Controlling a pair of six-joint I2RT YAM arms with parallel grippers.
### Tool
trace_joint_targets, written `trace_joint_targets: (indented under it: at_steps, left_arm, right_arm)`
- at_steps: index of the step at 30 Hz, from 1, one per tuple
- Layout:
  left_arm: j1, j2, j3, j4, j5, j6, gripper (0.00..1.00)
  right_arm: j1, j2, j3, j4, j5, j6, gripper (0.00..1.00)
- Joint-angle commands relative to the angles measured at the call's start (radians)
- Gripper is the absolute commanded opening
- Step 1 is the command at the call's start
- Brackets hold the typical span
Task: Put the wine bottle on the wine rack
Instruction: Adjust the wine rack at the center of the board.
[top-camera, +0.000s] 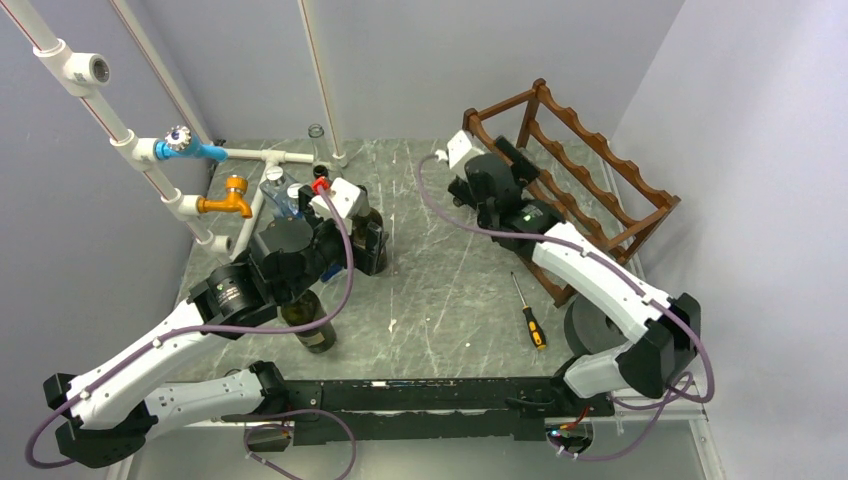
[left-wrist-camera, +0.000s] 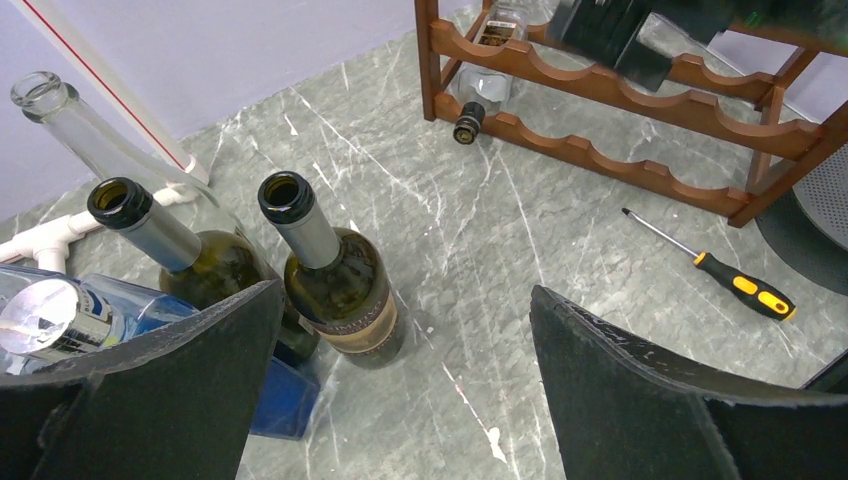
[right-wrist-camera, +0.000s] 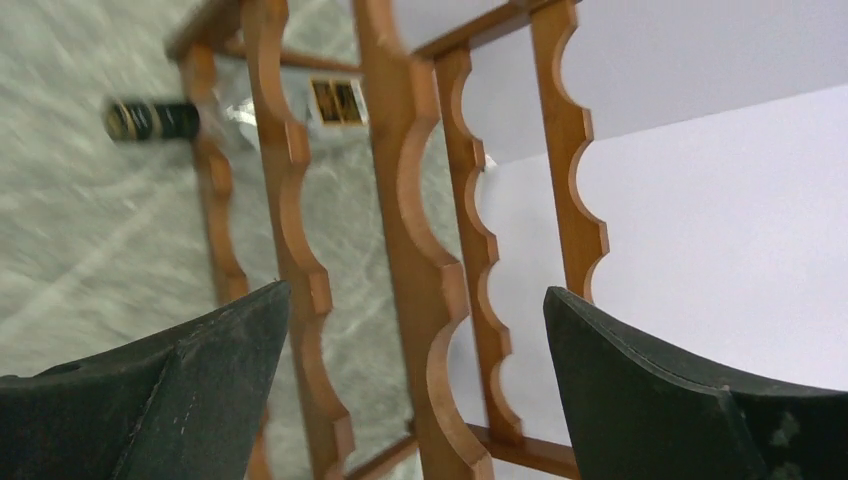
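Observation:
The dark reddish-brown wine rack (top-camera: 600, 175) stands at the back right. A clear bottle (left-wrist-camera: 487, 88) with a black cap lies on its lowest tier, also seen in the right wrist view (right-wrist-camera: 190, 117). My right gripper (right-wrist-camera: 417, 292) is open just in front of the wavy rails, with nothing between its fingers; it hides that bottle in the top view. A dark green wine bottle (left-wrist-camera: 338, 285) stands upright on the table. My left gripper (left-wrist-camera: 408, 300) hangs open beside it, apart from it.
More bottles stand behind the green one: a second dark one (left-wrist-camera: 190, 255), a clear one (left-wrist-camera: 70, 120) and a blue one (left-wrist-camera: 60, 320). Another dark bottle (top-camera: 312, 325) stands near the left arm. A screwdriver (top-camera: 530, 320) lies before the rack. White pipes (top-camera: 150, 150) rise at the left.

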Motion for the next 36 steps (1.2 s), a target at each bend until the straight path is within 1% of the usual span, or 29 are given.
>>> trace_joint_targets:
  at_steps: [1,3,5,6,7,9,11,14,17,21,23,26,27,28,29,30,32,34,36]
  left_arm:
    - [-0.004,-0.024,0.023,0.021,-0.029,-0.008,0.99]
    - [-0.004,-0.041,0.015,0.033,-0.039,-0.006,0.99]
    - [-0.004,-0.06,0.005,0.048,-0.054,-0.003,0.99]
    - [-0.004,-0.071,-0.007,0.058,-0.06,0.0,0.99]
    - [-0.004,-0.084,-0.014,0.067,-0.068,0.001,0.99]
    - [-0.004,-0.102,-0.03,0.085,-0.085,0.004,0.99]
    - [-0.005,-0.119,-0.042,0.099,-0.096,0.003,0.99]
    - [-0.004,-0.143,-0.059,0.116,-0.109,0.003,0.99]
    - [-0.004,-0.153,-0.062,0.121,-0.119,0.007,0.99]
    - [-0.004,-0.147,-0.057,0.114,-0.123,0.011,0.99]
    - [-0.004,-0.142,-0.053,0.11,-0.114,0.009,0.99]
    - [-0.004,-0.135,-0.047,0.105,-0.094,0.005,0.99]
    - [-0.004,-0.134,-0.046,0.104,-0.09,0.002,0.99]
    - [-0.004,-0.131,-0.046,0.102,-0.084,0.002,0.99]
    - [-0.005,-0.131,-0.046,0.102,-0.081,0.0,0.99]
    - [-0.004,-0.13,-0.043,0.102,-0.08,0.0,0.99]
    - [-0.005,-0.129,-0.043,0.1,-0.084,0.003,0.99]
    - [-0.004,-0.128,-0.042,0.099,-0.09,0.006,0.99]
    - [-0.005,-0.126,-0.043,0.101,-0.092,0.009,0.99]
  right_arm:
    - [0.014,-0.024,0.223,-0.271,-0.029,0.402,1.0]
    - [0.018,-0.007,0.273,-0.323,-0.081,0.554,1.0]
    - [0.019,0.0,0.273,-0.312,-0.137,0.77,1.0]
    - [0.019,-0.003,0.246,-0.278,-0.179,0.876,1.0]
    - [0.019,-0.007,0.199,-0.208,-0.215,0.973,1.0]
    - [0.019,0.005,0.12,-0.117,-0.256,1.143,1.0]
    - [0.026,0.038,0.091,-0.07,-0.246,1.258,1.0]
    - [0.041,0.098,0.073,-0.072,-0.134,1.423,1.0]
    - [0.045,0.18,0.084,-0.074,-0.073,1.467,1.0]
    - [0.043,0.356,0.214,-0.226,0.046,1.559,1.0]
    - [0.035,0.404,0.241,-0.202,0.023,1.555,1.0]
    - [0.026,0.466,0.267,-0.199,0.025,1.65,1.0]
    - [0.017,0.488,0.278,-0.193,0.015,1.663,0.97]
    - [0.008,0.508,0.286,-0.202,0.018,1.697,0.91]
    - [-0.001,0.526,0.294,-0.23,0.024,1.761,0.82]
    - [-0.012,0.54,0.297,-0.248,0.022,1.83,0.76]
    - [-0.04,0.559,0.284,-0.199,-0.008,1.858,0.68]
    - [-0.054,0.578,0.28,-0.149,-0.006,1.839,0.66]
    - [-0.062,0.614,0.334,-0.17,0.01,1.833,0.67]
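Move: The neck of the clear bottle lying in the wine rack pokes out at the rack's near-left end, about 9 cm ahead of the right hand, 10 cm to its left and some 20 cm below. The rack's middle is roughly 5 cm ahead, 8 cm right and 12 cm down; the screwdriver lies about 19 cm back, 3 cm right and 25 cm down. From the left hand, the neck is some 25 cm ahead, 28 cm right and 27 cm below. The bottle neck is what the right hand heads for: it lifts about 6 cm off the rack's near side while swinging left, then plunges to some 18 cm below its start, finally reaching forward. Its left side rolls up about 60 degrees as it yaws clockwise; wide fingers draw in to two-thirds open, just short of the neck. The empty left hand eases left and slightly up, staying open. ##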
